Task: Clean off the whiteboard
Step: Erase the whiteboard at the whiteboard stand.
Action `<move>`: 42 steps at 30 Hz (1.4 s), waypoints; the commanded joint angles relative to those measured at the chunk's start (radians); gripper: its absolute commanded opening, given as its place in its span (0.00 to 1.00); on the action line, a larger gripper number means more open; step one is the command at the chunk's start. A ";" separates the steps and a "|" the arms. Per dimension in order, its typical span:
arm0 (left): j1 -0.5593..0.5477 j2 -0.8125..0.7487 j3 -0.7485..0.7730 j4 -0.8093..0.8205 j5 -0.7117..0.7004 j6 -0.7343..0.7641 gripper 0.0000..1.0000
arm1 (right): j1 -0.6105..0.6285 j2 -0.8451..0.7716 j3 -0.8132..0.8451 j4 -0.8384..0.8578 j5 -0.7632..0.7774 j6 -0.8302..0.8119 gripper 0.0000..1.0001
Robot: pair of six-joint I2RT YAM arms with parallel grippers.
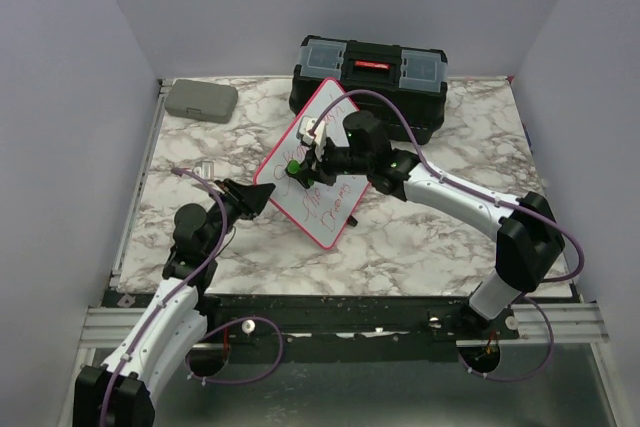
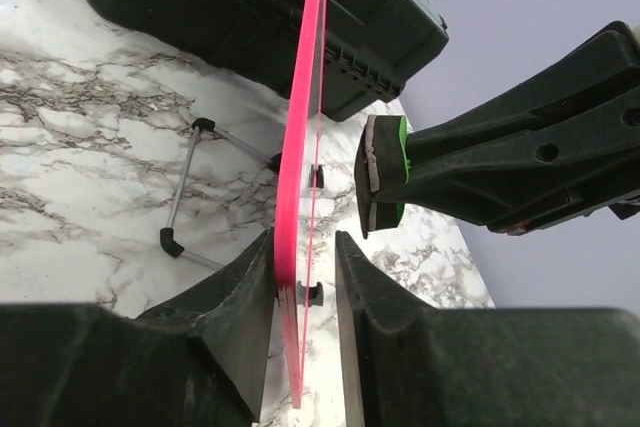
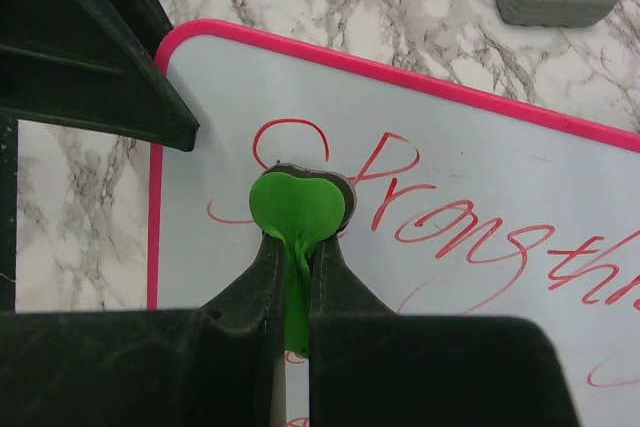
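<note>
The whiteboard (image 1: 325, 112) stands tilted on the marble table, pink-framed, with red handwriting across it (image 3: 450, 147). My right gripper (image 3: 298, 242) is shut on a green eraser (image 3: 298, 205) with a grey felt pad, held at the first letters near the board's left edge. In the top view that gripper (image 1: 298, 169) hangs over the board's middle. My left gripper (image 2: 305, 242) straddles the board's pink edge (image 2: 300, 127): one finger touches the frame, and a narrow gap separates the other from the board. The eraser (image 2: 385, 172) shows edge-on just off the board's face.
A black toolbox (image 1: 370, 72) stands right behind the board. A small grey case (image 1: 200, 100) lies at the back left. The board's wire stand with black feet (image 2: 180, 187) rests on the marble behind it.
</note>
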 commanded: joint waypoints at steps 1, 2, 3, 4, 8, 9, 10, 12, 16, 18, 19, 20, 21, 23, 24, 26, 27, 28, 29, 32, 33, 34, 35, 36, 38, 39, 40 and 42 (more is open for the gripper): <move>-0.011 0.015 0.010 0.059 -0.019 -0.005 0.25 | 0.004 0.024 0.042 -0.021 -0.006 0.016 0.01; -0.012 0.017 0.007 0.062 -0.022 -0.005 0.24 | 0.004 0.025 0.046 -0.025 -0.012 0.014 0.01; -0.012 0.021 0.005 0.065 -0.022 -0.001 0.22 | 0.005 0.028 0.050 -0.030 -0.018 0.015 0.01; -0.012 0.024 0.006 0.067 -0.024 0.004 0.17 | 0.007 0.031 0.055 -0.033 -0.021 0.015 0.01; -0.012 0.034 0.013 0.065 -0.022 0.028 0.02 | 0.023 0.037 0.059 -0.038 -0.019 0.004 0.01; -0.012 0.034 0.016 0.057 -0.020 0.033 0.00 | 0.027 0.039 0.060 -0.039 -0.015 0.001 0.01; -0.012 0.034 0.019 0.053 -0.019 0.036 0.00 | 0.031 0.040 0.063 -0.041 -0.010 -0.002 0.01; -0.012 0.031 0.026 0.039 -0.016 0.042 0.00 | 0.039 0.041 0.065 -0.041 0.009 -0.010 0.01; -0.012 0.025 0.031 0.024 -0.015 0.046 0.00 | 0.066 0.049 0.071 -0.038 0.074 -0.029 0.01; -0.012 0.024 0.030 0.025 -0.011 0.049 0.00 | 0.078 0.060 0.084 -0.035 0.109 -0.024 0.01; -0.012 0.024 0.030 0.025 -0.009 0.051 0.00 | 0.081 0.066 0.094 -0.035 0.116 -0.015 0.01; -0.012 0.022 0.031 0.025 -0.009 0.051 0.00 | 0.084 0.072 0.104 -0.040 0.127 -0.013 0.01; -0.011 0.022 0.030 0.025 -0.008 0.051 0.00 | 0.086 0.079 0.116 -0.044 0.137 -0.010 0.01; -0.012 0.022 0.029 0.031 -0.002 0.054 0.00 | 0.090 0.090 0.135 -0.051 0.152 -0.003 0.01; -0.012 0.023 0.029 0.033 0.002 0.055 0.00 | 0.089 0.096 0.144 -0.052 0.167 0.005 0.01; -0.012 0.022 0.027 0.036 0.006 0.057 0.00 | 0.090 0.113 0.163 -0.058 0.200 0.027 0.01; -0.012 0.020 0.028 0.034 0.007 0.059 0.00 | 0.089 0.123 0.172 -0.066 0.225 0.034 0.01; -0.012 0.015 0.026 0.036 0.008 0.062 0.00 | 0.090 0.135 0.185 -0.075 0.251 0.046 0.01; -0.012 0.014 0.025 0.036 0.008 0.063 0.00 | 0.089 0.146 0.192 -0.085 0.267 0.049 0.01; -0.012 0.011 0.022 0.036 0.010 0.068 0.00 | 0.089 0.153 0.196 -0.126 0.218 0.023 0.01; -0.012 0.011 0.022 0.037 0.011 0.069 0.00 | 0.091 0.152 0.193 -0.144 0.187 0.011 0.01; -0.012 0.010 0.023 0.038 0.012 0.071 0.00 | 0.098 0.155 0.193 -0.173 0.171 -0.013 0.01; -0.012 0.012 0.025 0.040 0.012 0.074 0.00 | 0.105 0.160 0.196 -0.201 0.160 -0.038 0.01; -0.012 0.013 0.026 0.041 0.014 0.074 0.00 | 0.112 0.161 0.194 -0.231 0.142 -0.062 0.01; -0.012 0.013 0.030 0.041 0.015 0.080 0.00 | 0.116 0.157 0.179 -0.269 0.091 -0.095 0.01; -0.012 0.013 0.032 0.041 0.015 0.081 0.00 | 0.119 0.151 0.161 -0.279 0.070 -0.114 0.01; -0.012 0.013 0.032 0.041 0.018 0.082 0.00 | 0.125 0.145 0.145 -0.281 0.066 -0.125 0.01; -0.012 0.013 0.034 0.042 0.015 0.084 0.00 | 0.127 0.140 0.121 -0.282 0.069 -0.133 0.01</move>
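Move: The left gripper's open fingers already straddle the whiteboard's near upper corner, its middle only about 2 cm to their left and level. The right hand holds the green eraser just clear of the face; that corner is roughly 8 cm to its left and 3 cm back, while the red S is about 4 cm left and 1 cm back. From the left hand, the gray case sits some 23 cm ahead, 18 cm left and 18 cm lower. Shut the left fingers on the board's near upper corner and hold it there, the hand staying put. Bring the right gripper about 3.5 cm left with its grip kept, setting the eraser pad against the face beside the left fingertips; swing it slightly back, then forward, and finally draw it some 2 cm back and down, tilting the wrist a little. ##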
